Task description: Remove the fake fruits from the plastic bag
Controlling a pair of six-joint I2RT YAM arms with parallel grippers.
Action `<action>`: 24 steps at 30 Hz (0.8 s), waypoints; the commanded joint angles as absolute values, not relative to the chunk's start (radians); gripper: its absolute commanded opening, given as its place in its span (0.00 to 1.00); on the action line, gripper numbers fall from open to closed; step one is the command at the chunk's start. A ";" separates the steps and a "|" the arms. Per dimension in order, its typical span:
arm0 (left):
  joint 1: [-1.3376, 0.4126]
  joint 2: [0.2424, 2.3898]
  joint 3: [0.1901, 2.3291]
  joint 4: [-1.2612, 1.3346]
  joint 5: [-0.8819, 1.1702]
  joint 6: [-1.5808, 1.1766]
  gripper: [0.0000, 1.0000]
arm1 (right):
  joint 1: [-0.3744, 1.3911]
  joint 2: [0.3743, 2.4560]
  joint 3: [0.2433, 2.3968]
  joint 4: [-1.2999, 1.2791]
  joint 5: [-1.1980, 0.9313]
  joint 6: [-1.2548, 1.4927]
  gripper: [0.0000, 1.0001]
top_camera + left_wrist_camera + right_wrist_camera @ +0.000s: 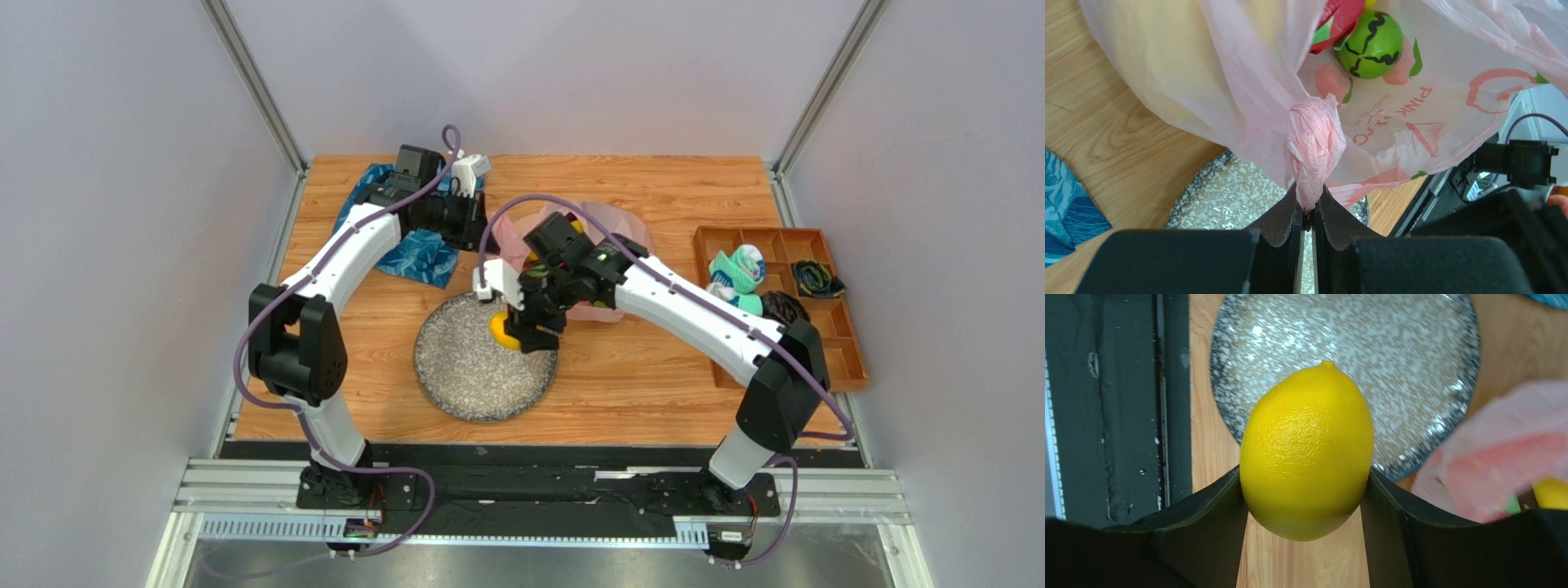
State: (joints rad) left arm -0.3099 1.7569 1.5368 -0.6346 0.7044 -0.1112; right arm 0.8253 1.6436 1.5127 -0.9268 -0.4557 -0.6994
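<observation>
The pink plastic bag (1389, 122) rests on the table, and my left gripper (1308, 208) is shut on a twisted bunch of its film (1315, 147). Inside the bag show a green melon (1376, 43) and a red dragon fruit (1336, 21). My right gripper (1306, 490) is shut on a yellow lemon (1308, 450), holding it above the back part of the speckled grey plate (1413, 355). From above, the lemon (503, 328) sits over the plate (478, 374), with the bag (607, 227) behind it. Another yellow fruit (1551, 493) peeks from the bag's mouth (1511, 459).
A blue leaf-patterned cloth (411, 251) lies at the back left under the left arm. A brown compartment tray (846, 331) at the right edge holds teal-and-white bundles (740, 270). The dark front rail (1112, 416) runs just beside the plate.
</observation>
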 commanded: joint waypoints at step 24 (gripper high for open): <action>-0.296 1.586 1.471 -0.630 0.650 -0.071 0.14 | 0.933 1.910 1.612 -0.669 -0.124 -0.552 1.00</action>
State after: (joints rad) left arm -0.2993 1.6356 1.4845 -0.6403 0.6418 -0.0818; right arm 0.9234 2.0510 1.6676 -0.6338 -0.1280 -0.5339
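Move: The lemon is already in the right hand's fingers, and the plate's middle lies about 9 cm to that hand's left, 3 cm ahead and some 15 cm below. The pink plastic bag's middle is roughly 20 cm ahead of the right hand and 7 cm to its right; the blue cloth is some 28 cm ahead and 23 cm left. From the left hand, the plate's middle is about 12 cm back, 1 cm left and 17 cm below. The lemon is carried by the right hand down about 10 cm onto the plate's far half, first drifting left, then swinging forward, some 8 cm each way, as the wrist turns roughly 10 degrees clockwise. There the hand nearly stops and the fingers spread wide, letting go. The left hand keeps its pinch on the bag, easing up and left a couple of centimetres. ##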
